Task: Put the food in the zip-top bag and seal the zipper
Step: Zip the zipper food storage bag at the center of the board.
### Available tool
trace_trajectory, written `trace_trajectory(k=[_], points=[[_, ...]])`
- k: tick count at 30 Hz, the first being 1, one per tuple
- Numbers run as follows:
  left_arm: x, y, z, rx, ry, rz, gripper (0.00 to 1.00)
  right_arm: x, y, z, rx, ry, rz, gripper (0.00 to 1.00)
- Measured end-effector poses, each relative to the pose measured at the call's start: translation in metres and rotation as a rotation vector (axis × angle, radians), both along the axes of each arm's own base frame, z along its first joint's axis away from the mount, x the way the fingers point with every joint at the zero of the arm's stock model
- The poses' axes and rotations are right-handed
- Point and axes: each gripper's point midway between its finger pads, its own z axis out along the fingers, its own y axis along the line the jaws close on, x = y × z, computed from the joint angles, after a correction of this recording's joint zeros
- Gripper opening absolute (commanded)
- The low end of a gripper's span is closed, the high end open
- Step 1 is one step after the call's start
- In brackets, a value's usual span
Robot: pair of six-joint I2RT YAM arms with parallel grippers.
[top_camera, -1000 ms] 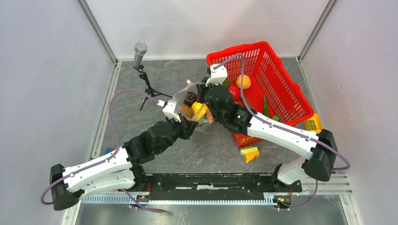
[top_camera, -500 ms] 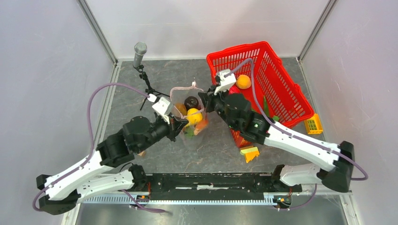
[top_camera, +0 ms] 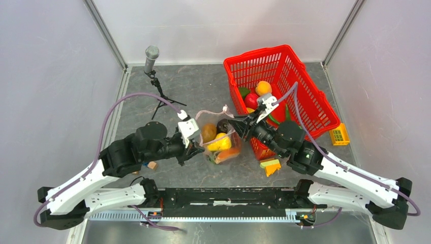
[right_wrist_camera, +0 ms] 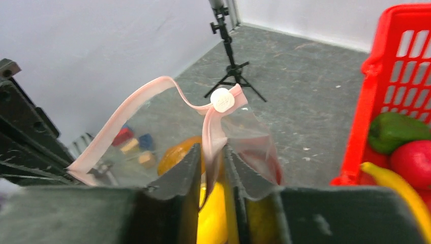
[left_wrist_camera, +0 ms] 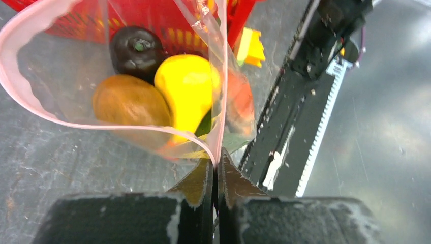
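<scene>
The clear zip-top bag (top_camera: 212,151) hangs between my two grippers over the grey floor. Inside lie pieces of food: a yellow piece (left_wrist_camera: 188,86), a brown one (left_wrist_camera: 129,101), a dark round one (left_wrist_camera: 136,48) and an orange-red one (left_wrist_camera: 239,99). My left gripper (left_wrist_camera: 217,156) is shut on the pink zipper (left_wrist_camera: 127,127) at the bag's left corner. At the other corner, my right gripper (right_wrist_camera: 212,150) stands slightly open, the strip running loosely between its fingers just below the white slider (right_wrist_camera: 222,99). More food lies in the red basket (top_camera: 305,86): an orange (top_camera: 263,88), a red piece (top_camera: 252,100), a green one (right_wrist_camera: 396,132).
A microphone on a small tripod (top_camera: 151,53) stands at the back left. Loose blocks lie about: yellow (top_camera: 339,135) right of the basket, yellow-green (top_camera: 270,166) in front of it, small ones (top_camera: 150,164) under the left arm. The black rail (top_camera: 228,195) runs along the near edge.
Both arms drew the bag nearer, away from the basket. The left gripper closed on the strip. The right gripper's jaws parted a little.
</scene>
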Motion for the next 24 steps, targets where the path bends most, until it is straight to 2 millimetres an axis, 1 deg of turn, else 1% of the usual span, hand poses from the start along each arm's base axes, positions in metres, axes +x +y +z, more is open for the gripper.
trace_trajectory(k=[1,2,3,6,8,9,11,12,14,16,17,19,21,22,23,24], points=[[-0.004,0.0,-0.005,0.021,0.012,-0.023,0.02,0.0,-0.004,-0.003,-0.017,-0.01,-0.002,0.42],[-0.006,0.001,-0.01,0.037,0.016,-0.039,0.02,0.001,-0.006,-0.003,-0.021,-0.015,-0.004,0.56],[-0.01,0.002,-0.015,0.054,0.025,-0.057,0.02,0.001,-0.008,-0.002,-0.032,-0.031,-0.001,0.63],[-0.018,0.003,-0.022,0.082,0.038,-0.108,0.02,0.002,-0.011,-0.003,-0.085,-0.07,0.016,0.73],[-0.021,0.003,-0.022,0.082,0.038,-0.132,0.02,0.0,-0.012,-0.001,-0.128,-0.097,0.033,0.74],[-0.023,0.002,-0.022,0.08,0.037,-0.146,0.02,-0.001,-0.013,0.003,-0.154,-0.12,0.042,0.74],[-0.027,0.001,-0.022,0.082,0.033,-0.174,0.02,0.0,-0.018,0.015,-0.197,-0.172,0.047,0.72],[-0.028,0.002,-0.022,0.084,0.029,-0.184,0.02,0.0,-0.022,0.027,-0.226,-0.215,0.048,0.7],[-0.03,0.003,-0.022,0.089,0.02,-0.201,0.02,0.005,-0.029,0.036,-0.247,-0.248,0.027,0.7],[-0.031,0.005,-0.022,0.091,0.007,-0.211,0.02,0.021,-0.039,0.045,-0.288,-0.288,-0.007,0.67],[-0.031,0.006,-0.022,0.092,0.002,-0.214,0.02,0.032,-0.046,0.045,-0.314,-0.292,-0.028,0.65],[-0.032,0.007,-0.022,0.097,-0.004,-0.217,0.02,0.059,-0.056,0.042,-0.372,-0.286,-0.058,0.65],[-0.032,0.008,-0.023,0.103,-0.007,-0.221,0.02,0.086,-0.06,0.031,-0.433,-0.272,-0.039,0.74],[-0.032,0.009,-0.023,0.107,-0.007,-0.221,0.02,0.097,-0.058,0.02,-0.462,-0.265,-0.006,0.78],[-0.032,0.009,-0.024,0.112,-0.009,-0.224,0.02,0.103,-0.056,0.005,-0.5,-0.262,0.039,0.79],[-0.032,0.01,-0.023,0.117,-0.013,-0.227,0.02,0.104,-0.052,-0.01,-0.54,-0.269,0.102,0.81]])
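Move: The right fingers are just parting on the pink zip strip; the bag's white slider sits about 4 cm ahead of them, 2 cm left and a centimetre higher. The basket's middle is roughly 16 cm ahead, 21 cm right and 20 cm below; the yellow fruit in the bag is some 4 cm back, 4 cm left and 15 cm down. From the left hand, which pinches the strip's near end, the slider is about 14 cm ahead, 9 cm right and 5 cm up. Opening wide and letting go of the zip strip, the right hand lifts about 4 cm off the bag, then swings forward some 10 cm and a little right past the slider end towards the basket's left rim, sinking again at the end while the wrist rolls some 30 degrees. The left hand keeps its pinch on the strip's near end, easing back 3 cm, sinking 2 and turning slightly clockwise. ##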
